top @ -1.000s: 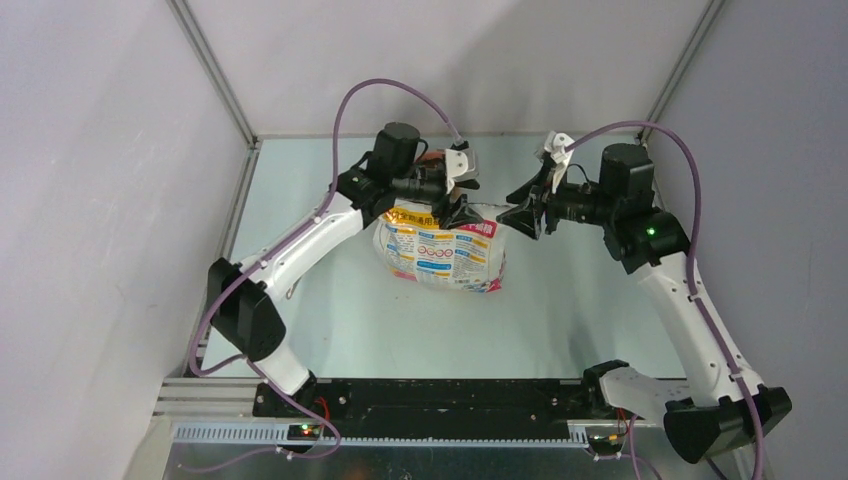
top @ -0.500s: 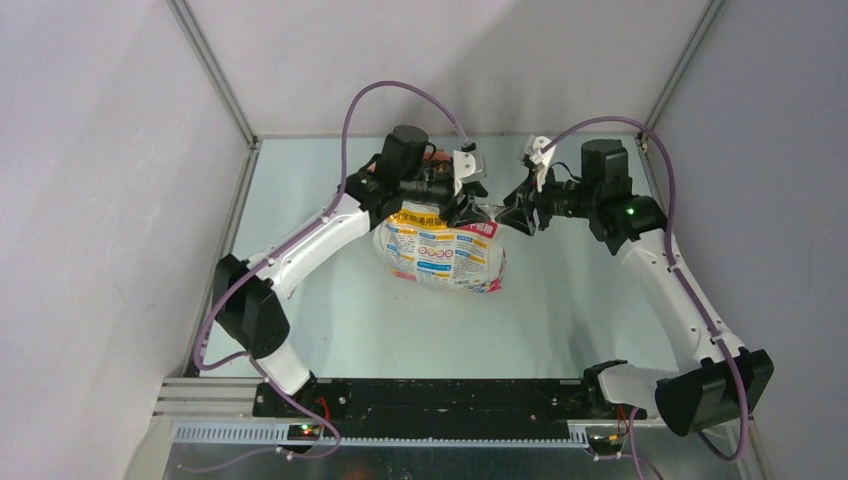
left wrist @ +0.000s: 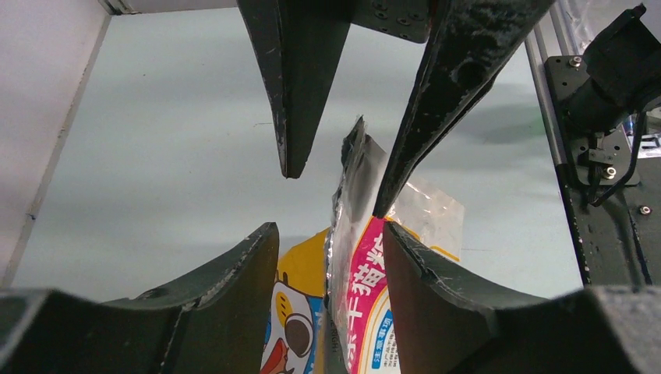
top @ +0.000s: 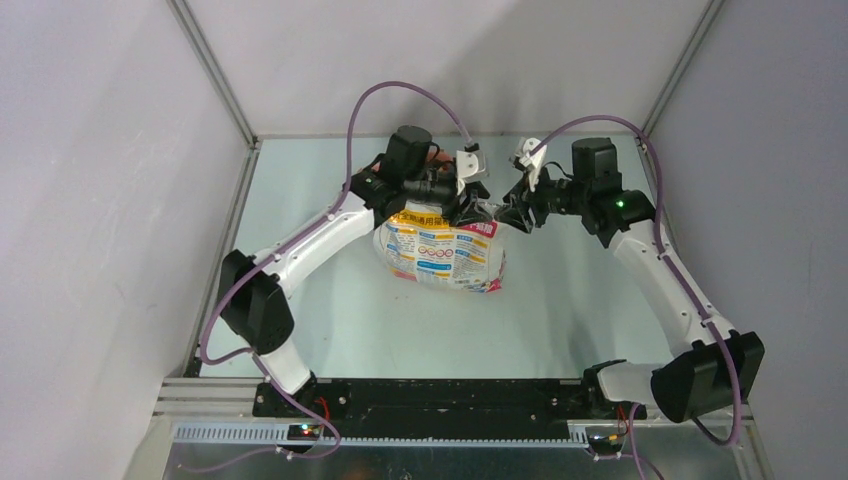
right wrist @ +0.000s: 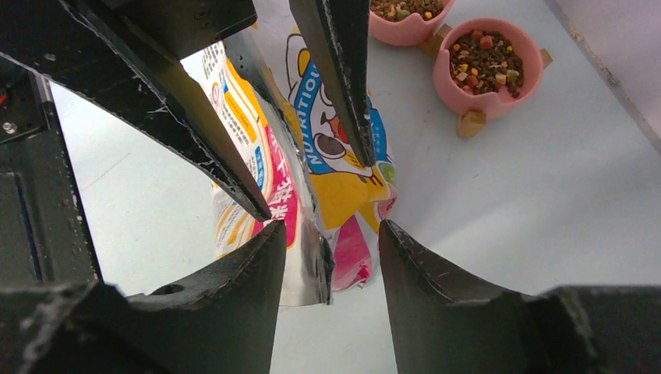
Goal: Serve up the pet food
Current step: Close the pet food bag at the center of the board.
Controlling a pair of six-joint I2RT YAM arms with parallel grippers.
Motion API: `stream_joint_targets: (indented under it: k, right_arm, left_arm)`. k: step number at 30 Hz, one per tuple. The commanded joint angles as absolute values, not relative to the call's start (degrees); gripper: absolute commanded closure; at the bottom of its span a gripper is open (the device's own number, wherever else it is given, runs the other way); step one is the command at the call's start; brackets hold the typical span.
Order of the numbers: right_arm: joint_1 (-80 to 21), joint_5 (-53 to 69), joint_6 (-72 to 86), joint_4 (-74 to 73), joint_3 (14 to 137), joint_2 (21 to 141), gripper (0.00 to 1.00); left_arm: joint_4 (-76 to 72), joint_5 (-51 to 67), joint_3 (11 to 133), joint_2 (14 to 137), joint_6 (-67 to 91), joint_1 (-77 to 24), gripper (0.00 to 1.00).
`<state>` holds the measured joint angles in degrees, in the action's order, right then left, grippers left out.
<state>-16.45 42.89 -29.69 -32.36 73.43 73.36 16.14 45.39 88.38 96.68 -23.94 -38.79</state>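
The printed cat-picture bag (top: 440, 250) lies mid-table, and its foil top edge (left wrist: 355, 195) stands upright. My left gripper (left wrist: 329, 227) is open and straddles that edge, with the pink panel against its right finger (left wrist: 436, 288). From the other side, my right gripper (right wrist: 331, 224) is open around the same corner of the bag (right wrist: 312, 257), foil beside its left finger and a gap on the right. The two grippers face each other tip to tip (top: 470, 205) (top: 505, 212). Pet food (right wrist: 485, 61) fills a pink bowl (right wrist: 522, 86) beyond the bag.
A second pink bowl (right wrist: 405, 27) holding kibble sits next to the first, near the back wall. Grey walls enclose the table on the left, back and right. The arms' base rail (top: 430, 395) runs along the near edge.
My right gripper has come down and reached the bag's top corner. The left gripper has edged right over the same corner and its jaws have narrowed.
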Motion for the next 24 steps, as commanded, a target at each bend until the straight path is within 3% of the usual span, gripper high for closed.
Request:
stream_joint_targets:
  k: [1, 7, 11, 14, 15, 16, 18, 24]
  right_arm:
    - [-16.33, 43.66, -32.06, -32.19, 76.19, 74.42, 0.48]
    - [-16.37, 49.02, -33.69, -35.85, 78.12, 76.86, 0.61]
    - [-16.52, 49.16, -33.9, -35.59, 78.41, 77.19, 0.8]
    - [-16.48, 49.02, -34.02, -35.28, 78.56, 76.94, 0.99]
    - [-16.47, 48.49, -33.97, -35.08, 78.57, 76.67, 1.0]
    - [-16.41, 47.65, -33.86, -34.55, 78.57, 76.43, 1.0]
    - [-16.2, 46.86, -33.67, -33.88, 78.57, 75.76, 1.0]
    - [-15.52, 45.17, -32.53, -31.95, 78.57, 73.38, 1.0]
  left_arm:
    - [14.65, 46.2, 90.99, 97.5, -23.53, -39.13, 0.44]
    - [14.94, 47.31, 91.89, 98.54, -23.38, -39.12, 0.5]
    - [16.8, 45.84, 92.47, 99.12, -25.05, -39.12, 0.58]
    - [18.99, 44.73, 93.23, 99.31, -27.33, -39.18, 0.71]
    - [19.65, 44.27, 93.46, 99.31, -27.95, -39.06, 0.77]
    - [21.0, 44.07, 93.79, 99.32, -29.16, -39.04, 0.89]
    - [22.97, 43.32, 93.95, 99.06, -30.89, -38.72, 0.99]
    - [29.93, 40.08, 93.8, 97.6, -36.07, -36.61, 1.0]
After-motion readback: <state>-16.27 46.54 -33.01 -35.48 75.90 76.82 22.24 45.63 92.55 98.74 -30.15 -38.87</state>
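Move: The pet food bag's standing top edge runs left to right between both hands' half-open fingers. The stretch to be pinched lies about 1 cm below each hand point, with no offset forward or sideways. From the left hand, the bag's body is some 9 cm left, 6 cm back and 11 cm down; one filled bowl is roughly 10 cm ahead and 10 cm left, about 20 cm down. From the right hand, that bowl is some 11 cm ahead and 13 cm left. Both hands close fully from about half open and pinch the bag's top edge side by side near its right end, the left hand staying almost in place with its fingers still pointing right along the edge. The right hand first eases down about 1 cm and slightly left, turning some 5 degrees counter-clockwise, and shuts just before the left one does. ##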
